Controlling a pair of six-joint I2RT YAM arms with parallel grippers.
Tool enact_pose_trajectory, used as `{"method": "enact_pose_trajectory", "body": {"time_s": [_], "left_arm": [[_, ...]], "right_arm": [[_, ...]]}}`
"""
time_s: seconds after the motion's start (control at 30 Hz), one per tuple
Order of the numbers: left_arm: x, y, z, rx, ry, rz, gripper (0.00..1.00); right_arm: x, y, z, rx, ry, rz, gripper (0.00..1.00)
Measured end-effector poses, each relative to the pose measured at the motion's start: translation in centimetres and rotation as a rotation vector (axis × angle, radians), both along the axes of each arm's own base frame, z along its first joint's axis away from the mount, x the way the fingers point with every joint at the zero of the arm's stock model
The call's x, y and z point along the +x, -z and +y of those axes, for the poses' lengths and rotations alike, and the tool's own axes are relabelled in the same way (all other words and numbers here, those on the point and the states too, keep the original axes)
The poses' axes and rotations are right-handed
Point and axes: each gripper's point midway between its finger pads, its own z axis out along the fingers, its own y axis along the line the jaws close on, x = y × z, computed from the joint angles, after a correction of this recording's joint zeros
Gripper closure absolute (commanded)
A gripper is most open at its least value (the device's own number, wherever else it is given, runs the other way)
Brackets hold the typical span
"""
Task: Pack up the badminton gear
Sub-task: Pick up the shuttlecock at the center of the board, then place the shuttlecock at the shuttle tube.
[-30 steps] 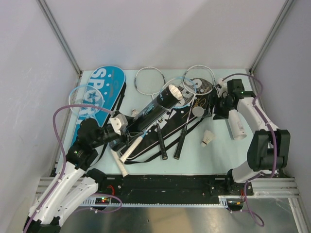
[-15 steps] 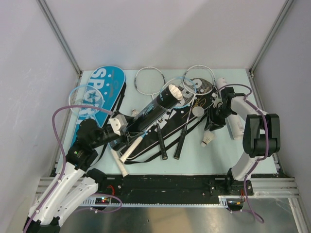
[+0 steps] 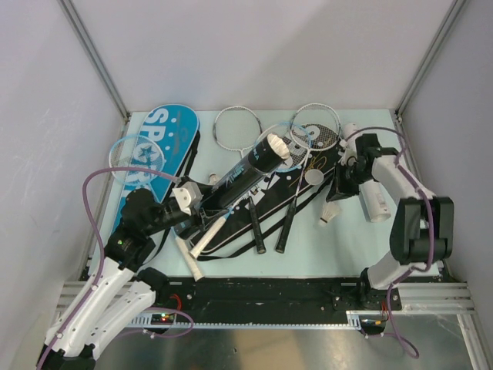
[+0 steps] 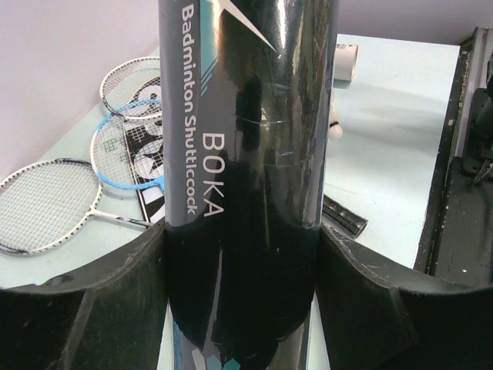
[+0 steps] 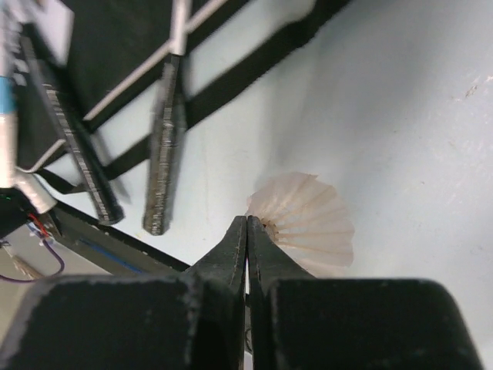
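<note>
My left gripper [image 3: 196,206] [image 4: 243,262] is shut on the black shuttle tube [image 3: 246,173] [image 4: 246,154], holding it tilted over the black racket bag [image 3: 266,208]. A white shuttlecock [image 3: 283,150] sticks out of the tube's far end. My right gripper [image 3: 337,196] [image 5: 247,220] is shut, its tips pressed together on a loose shuttlecock. That shuttlecock [image 3: 330,212] [image 5: 308,223] is held above the table, its feathers fanning out from the right fingertips. Rackets [image 3: 235,127] lie on and behind the black bag. The blue "SPORT" bag [image 3: 158,150] lies at the left.
A white shuttle tube [image 3: 373,202] [image 4: 344,60] lies by the right wall under my right arm. Two black racket handles [image 3: 286,220] [image 5: 162,146] and a white one [image 3: 204,235] lie across the black bag. A round white cap [image 3: 313,176] rests near it.
My right gripper has gone from open to shut and has dropped down and gripped the loose shuttlecock, which has shifted slightly toward the back. The left arm and the tube have not moved.
</note>
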Motion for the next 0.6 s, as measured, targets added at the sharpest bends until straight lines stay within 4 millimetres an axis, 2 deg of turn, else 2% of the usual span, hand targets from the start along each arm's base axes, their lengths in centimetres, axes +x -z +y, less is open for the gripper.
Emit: {"method": "enact_pose_trajectory", "body": {"time_s": [0.1, 0.17, 0.37, 0.5, 0.6], "left_arm": [[0.0, 0.0, 0.0, 0.001, 0.001, 0.001, 0.65], [0.0, 0.1, -0.1, 0.002, 0.002, 0.003, 0.64], [0.3, 0.5, -0.1, 0.008, -0.006, 0.017, 0.64], [0.6, 0.8, -0.2, 0.012, -0.01, 0.036, 0.64], [0.7, 1.2, -0.3, 0.016, -0.01, 0.055, 0.64]], "right_arm": [[0.5, -3.4, 0.5, 0.032, 0.025, -0.112, 1.0], [0.8, -6.5, 0.8, 0.06, 0.047, -0.21, 1.0], [1.9, -17.3, 2.4, 0.191, 0.107, -0.561, 1.0], [0.9, -23.8, 4.4, 0.29, 0.103, -0.774, 1.0], [-0.5, -28.7, 6.5, 0.363, 0.068, -0.943, 1.0]]}}
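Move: The right hand already holds the shuttlecock just off the board; the dark tube's open mouth, its goal, lies about 18 cm to its left, 4 cm back and some 35 cm higher. Near the board, the white tube's middle is about 12 cm to its right and 11 cm ahead, the white cap 8 cm left and 11 cm ahead, the black racket handle 17 cm left and 9 cm back. From the left hand, gripping the tube, the mouth lies roughly 8 cm ahead, 16 cm right and 18 cm above. Fingers still shut on the shuttlecock, the right hand climbs fast, nearly 30 cm, bearing left only in the later half by some 6 cm towards the dark tube's mouth, while the wrist swings up 55 to 60 degrees so that its down-pointing fingers end up facing forward and left. The left hand keeps its grip on the leaning tube and sinks with it by about a centimetre. ##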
